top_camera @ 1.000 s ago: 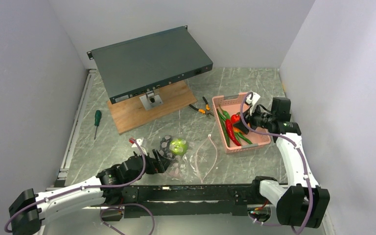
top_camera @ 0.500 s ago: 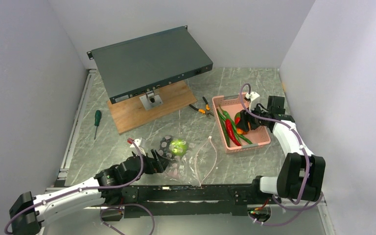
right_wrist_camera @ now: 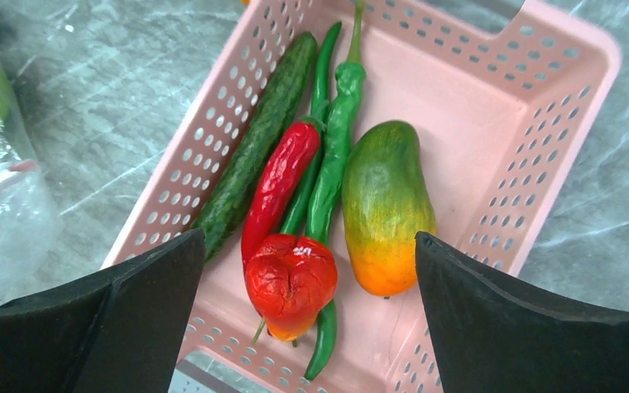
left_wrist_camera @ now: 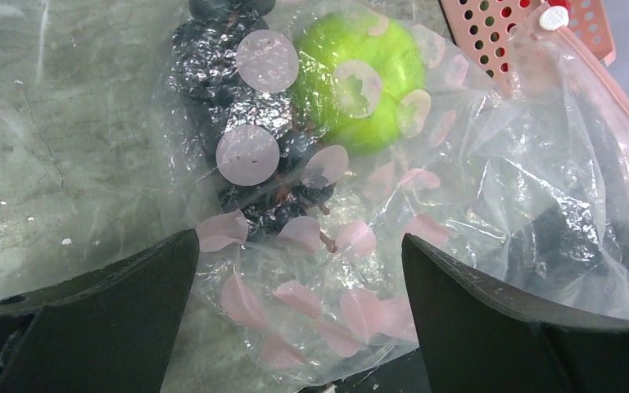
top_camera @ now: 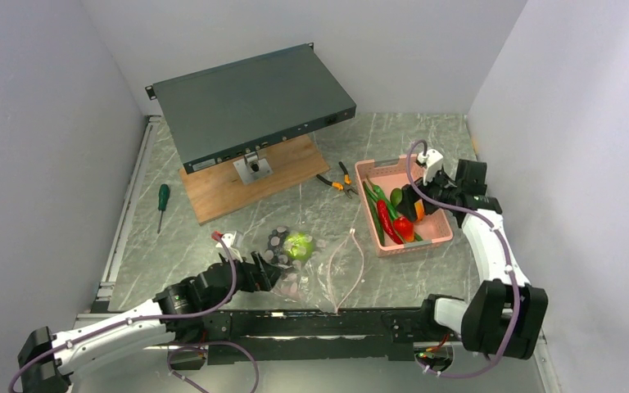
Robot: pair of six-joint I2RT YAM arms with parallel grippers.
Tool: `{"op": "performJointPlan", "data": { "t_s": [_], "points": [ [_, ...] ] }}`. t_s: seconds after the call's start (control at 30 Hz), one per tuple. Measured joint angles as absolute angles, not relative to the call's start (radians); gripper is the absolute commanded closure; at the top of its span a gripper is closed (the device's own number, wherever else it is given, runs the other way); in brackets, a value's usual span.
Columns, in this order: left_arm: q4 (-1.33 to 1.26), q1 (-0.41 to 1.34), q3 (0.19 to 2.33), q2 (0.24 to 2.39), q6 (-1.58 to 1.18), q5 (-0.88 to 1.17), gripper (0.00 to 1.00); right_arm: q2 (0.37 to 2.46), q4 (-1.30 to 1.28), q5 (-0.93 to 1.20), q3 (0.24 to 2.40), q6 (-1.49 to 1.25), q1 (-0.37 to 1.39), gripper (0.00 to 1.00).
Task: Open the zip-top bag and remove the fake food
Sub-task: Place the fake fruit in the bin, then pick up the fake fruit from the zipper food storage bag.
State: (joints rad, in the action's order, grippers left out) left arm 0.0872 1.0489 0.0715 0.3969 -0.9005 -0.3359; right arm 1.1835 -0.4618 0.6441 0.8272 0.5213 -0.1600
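Observation:
The zip-top bag (top_camera: pixel 315 264) lies crumpled on the table with its mouth toward the basket. Inside it are a green apple (left_wrist_camera: pixel 360 78) and dark grapes (left_wrist_camera: pixel 246 115). My left gripper (left_wrist_camera: pixel 299 262) is open, and the bag's dotted near end lies between its fingers. My right gripper (right_wrist_camera: pixel 309 246) hangs open above the pink basket (right_wrist_camera: pixel 540 57), holding nothing. In the basket lies fake food: a mango (right_wrist_camera: pixel 386 205), a round red piece (right_wrist_camera: pixel 291 278), a red chilli (right_wrist_camera: pixel 282 172), a cucumber (right_wrist_camera: pixel 254 139) and long green pods (right_wrist_camera: pixel 340 131).
A dark rack unit (top_camera: pixel 250 102) sits tilted on a wooden board (top_camera: pixel 229 192) at the back. Orange-handled pliers (top_camera: pixel 334 182) lie left of the basket (top_camera: pixel 373 168). A green screwdriver (top_camera: pixel 162 199) lies at the far left. Walls close in both sides.
The right gripper has opened over the basket, and the round red piece now lies at the basket's near end. The left arm has hardly moved.

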Motion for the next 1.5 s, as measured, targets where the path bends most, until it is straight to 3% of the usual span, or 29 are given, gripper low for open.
{"op": "performJointPlan", "data": {
  "t_s": [0.37,0.53,0.7,0.8,0.93,1.17,1.3,1.4,1.5],
  "points": [
    [0.153,1.049,0.121,0.326,-0.798,-0.331,0.05,0.850,-0.464,0.772,0.864,0.505,-0.168,0.01],
    [0.156,1.049,0.181,0.329,-0.744,-0.332,0.14,0.947,-0.774,1.028,0.888,0.867,-0.140,0.00],
    [0.163,1.048,0.268,0.404,-0.694,-0.337,0.20,0.913,-0.968,1.153,0.729,1.136,-0.089,0.02],
    [0.161,1.048,0.311,0.469,-0.671,-0.339,0.26,0.823,-0.959,1.160,0.665,1.165,0.031,0.11],
    [0.155,1.039,0.355,0.570,-0.644,-0.337,0.35,0.822,-0.951,1.155,0.648,1.191,0.133,0.42],
    [0.101,0.945,0.376,0.733,-0.618,-0.271,0.47,0.881,-0.851,1.101,0.618,1.129,0.244,0.73],
    [0.078,0.898,0.390,0.803,-0.600,-0.229,0.52,0.899,-0.778,1.047,0.597,1.076,0.311,0.82],
    [0.061,0.877,0.427,0.863,-0.579,-0.196,0.56,0.928,-0.728,1.002,0.589,1.042,0.357,0.83],
    [0.027,0.867,0.463,0.912,-0.559,-0.169,0.68,0.948,-0.678,0.964,0.578,1.018,0.396,0.83]
  ]
}}
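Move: The right hand, high over the bin, has the open mouth of the zip-top bag about 18 cm to its left, 14 cm back and 12 cm lower; below it lie the red pepper, 4 cm left and 1 cm back, and the mango, some 3 cm left and 7 cm ahead. From the left hand, the green fruit in the bag is about 12 cm ahead, 6 cm right and 4 cm lower, the dark grapes about 11 cm ahead and 1 cm right. Up about 11 cm out of the bin first, then back and left and down again, the right hand swings to just above the bag's mouth, turning nearly 60 degrees counter-clockwise and all but shutting its empty fingers. The left hand lifts, dips and lifts again while working some 6 cm forward and a little right towards the green fruit, its fingers closing to less than half open. ##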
